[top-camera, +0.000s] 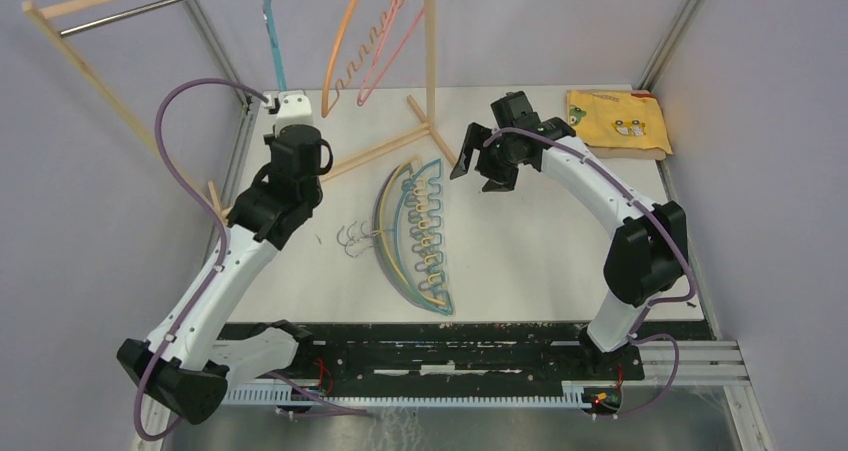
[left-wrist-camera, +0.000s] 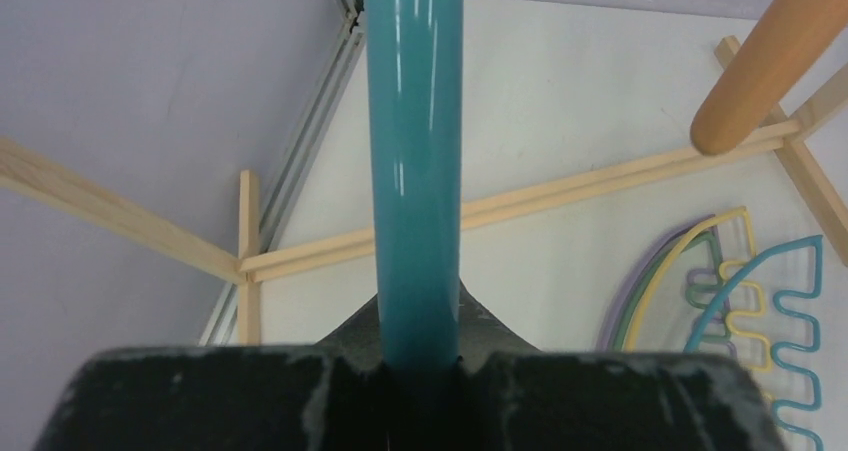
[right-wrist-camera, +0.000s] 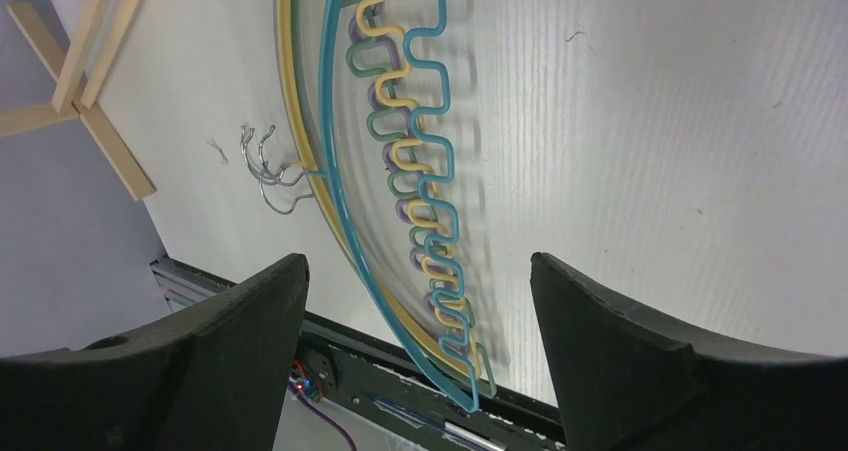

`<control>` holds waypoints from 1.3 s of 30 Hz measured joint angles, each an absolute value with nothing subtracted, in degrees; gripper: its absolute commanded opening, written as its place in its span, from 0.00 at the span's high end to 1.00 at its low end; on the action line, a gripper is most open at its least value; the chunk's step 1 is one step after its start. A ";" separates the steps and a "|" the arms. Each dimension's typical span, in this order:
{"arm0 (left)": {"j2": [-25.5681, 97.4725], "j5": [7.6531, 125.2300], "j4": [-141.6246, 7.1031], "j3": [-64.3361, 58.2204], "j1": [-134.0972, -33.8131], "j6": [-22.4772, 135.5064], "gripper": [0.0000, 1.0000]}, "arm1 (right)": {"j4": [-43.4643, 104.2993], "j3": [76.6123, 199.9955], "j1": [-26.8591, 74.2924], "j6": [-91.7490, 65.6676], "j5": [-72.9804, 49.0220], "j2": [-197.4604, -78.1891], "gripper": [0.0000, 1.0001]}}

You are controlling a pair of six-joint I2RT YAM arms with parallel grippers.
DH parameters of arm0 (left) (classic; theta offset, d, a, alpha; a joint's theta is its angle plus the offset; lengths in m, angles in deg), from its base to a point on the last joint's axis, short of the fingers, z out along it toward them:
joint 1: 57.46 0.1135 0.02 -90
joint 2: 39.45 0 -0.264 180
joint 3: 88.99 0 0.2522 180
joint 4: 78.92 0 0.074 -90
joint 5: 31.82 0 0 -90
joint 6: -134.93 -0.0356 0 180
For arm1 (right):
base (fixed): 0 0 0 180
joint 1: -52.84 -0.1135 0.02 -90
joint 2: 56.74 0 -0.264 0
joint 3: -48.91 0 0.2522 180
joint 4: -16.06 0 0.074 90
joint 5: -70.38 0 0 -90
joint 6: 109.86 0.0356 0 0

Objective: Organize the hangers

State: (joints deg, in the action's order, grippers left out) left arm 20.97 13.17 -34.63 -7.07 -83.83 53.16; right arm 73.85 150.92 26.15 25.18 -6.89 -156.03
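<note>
My left gripper is shut on a teal hanger, which stands up from the jaws near the rack's left end. An orange hanger and a pink hanger hang at the back. A stack of blue, yellow, green and purple hangers lies flat in the middle of the table, metal hooks pointing left. My right gripper hovers open above the stack's far end, holding nothing.
The light wooden rack has a metal rod at the upper left, an upright post and base bars on the table. A folded yellow cloth lies at the back right corner.
</note>
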 measured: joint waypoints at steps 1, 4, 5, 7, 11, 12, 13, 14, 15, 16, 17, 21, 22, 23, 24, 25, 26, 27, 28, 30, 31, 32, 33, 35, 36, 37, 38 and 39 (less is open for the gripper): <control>21.78 13.17 -35.49 -6.74 -83.80 52.25 0.97 | 73.87 150.94 26.43 25.07 -6.89 -156.03 0.11; 23.81 12.82 -38.09 -6.15 -83.83 48.29 0.97 | 73.87 150.94 27.22 24.79 -6.87 -156.03 0.11; 24.12 12.71 -38.81 -6.15 -83.83 47.20 0.97 | 73.90 150.94 27.39 24.74 -6.87 -156.03 0.11; 24.40 12.34 -40.19 -6.15 -83.83 44.33 0.97 | 73.96 150.94 27.92 24.59 -6.82 -156.05 0.11; 23.88 12.05 -44.23 -6.28 -83.83 39.35 0.97 | 74.09 150.94 28.86 24.22 -6.71 -156.18 0.11; 23.57 12.05 -45.17 -6.32 -83.83 38.37 0.97 | 74.09 150.94 29.10 24.18 -6.69 -156.25 0.11; 23.29 12.12 -45.87 -6.34 -83.80 37.67 0.97 | 74.09 150.94 29.31 24.15 -6.63 -156.34 0.11; 22.91 12.25 -46.74 -6.34 -83.80 36.75 0.97 | 74.09 150.94 29.49 24.13 -6.58 -156.44 0.11; 22.63 12.29 -47.64 -6.34 -83.80 35.77 0.97 | 74.07 150.94 29.64 24.09 -6.54 -156.62 0.11; 22.43 12.29 -48.49 -6.34 -83.80 34.96 0.97 | 74.07 150.94 29.73 23.96 -6.39 -156.93 0.11; 22.39 12.29 -49.19 -6.34 -83.80 34.41 0.97 | 74.07 150.94 29.80 23.91 -6.34 -157.27 0.11; 23.31 12.55 -50.31 -5.71 -83.48 32.92 0.97 | 74.07 150.94 30.06 23.87 -5.84 -158.65 0.11; 24.01 12.95 -50.35 -5.14 -83.26 32.84 0.97 | 74.05 150.94 30.08 23.87 -5.62 -158.94 0.11; 24.60 13.32 -50.35 -4.73 -83.10 32.84 0.97 | 74.09 150.94 30.10 23.87 -5.49 -159.11 0.11; 25.36 13.69 -50.35 -4.20 -82.84 32.84 0.97 | 74.05 150.94 30.10 23.87 -5.25 -159.26 0.11; 25.84 13.87 -50.35 -3.92 -82.67 32.84 0.97 | 74.05 150.94 30.10 23.87 -5.10 -159.31 0.12; 26.41 14.17 -50.35 -3.68 -82.43 32.84 0.97 | 74.05 150.94 30.10 23.87 -5.01 -159.33 0.12; 26.94 14.67 -50.35 -3.48 -82.16 32.84 0.97 | 74.03 150.94 30.10 23.87 -4.83 -159.33 0.12; 27.40 14.98 -50.28 -3.31 -81.88 32.84 0.97 | 74.01 150.94 30.17 23.87 -4.64 -159.33 0.12; 28.18 15.33 -50.24 -2.74 -81.51 32.84 0.97 | 73.94 150.94 30.23 23.87 -4.20 -159.33 0.12; 28.58 15.46 -50.24 -2.28 -81.29 32.84 0.97 | 73.85 150.94 30.25 23.87 -4.07 -159.33 0.12; 29.03 15.66 -50.26 -1.67 -81.16 32.86 0.97 | 73.70 150.94 30.32 23.87 -3.85 -159.33 0.13; 29.30 15.83 -50.26 -1.23 -81.12 32.86 0.97 | 73.59 150.94 30.36 23.87 -3.65 -159.35 0.13; 29.80 16.36 -50.31 -0.25 -80.88 32.86 0.97 | 73.39 150.94 30.47 23.87 -3.17 -159.35 0.13; 29.95 16.47 -50.33 0.08 -80.77 32.88 0.97 | 73.37 150.94 30.49 23.87 -3.13 -159.35 0.13; 30.13 16.60 -50.35 0.34 -80.68 32.88 0.97 | 73.26 150.94 30.54 23.87 -2.95 -159.35 0.13; 30.30 16.66 -50.35 0.58 -80.59 32.90 0.97 | 73.18 150.94 30.63 23.89 -2.80 -159.35 0.13; 30.65 16.79 -50.28 0.93 -80.35 32.92 0.97 | 73.13 150.94 30.69 23.91 -2.58 -159.37 0.13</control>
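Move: The left hand still pinches the blue hanger by its near end; the rack's metal rod, where its hook is to go, crosses roughly 20 cm ahead, level left-right and some 15 cm higher. The orange hanger's near tip hangs about 7 cm to the hand's right, neither ahead nor back and at about its height; the nearest pink hanger's tip is some 5 cm farther right of that and 1 cm farther out. From the right hand the hanging spot lies about 17 cm ahead, 30 cm left and 30 cm up. Keeping its pinch on the end of the blue hanger, the left hand carries it forward and up towards the rod, about 6 cm each way: a short push out, a lift of some 5 cm, then on outward at nearly constant height with a last small rise, passing left of the orange hanger while the wrist rolls its left side up by 10 to 15 degrees and tips up slightly. The right hand, empty and still wide open over the table, drifts about 2 cm each forward, right and down, touching nothing. ##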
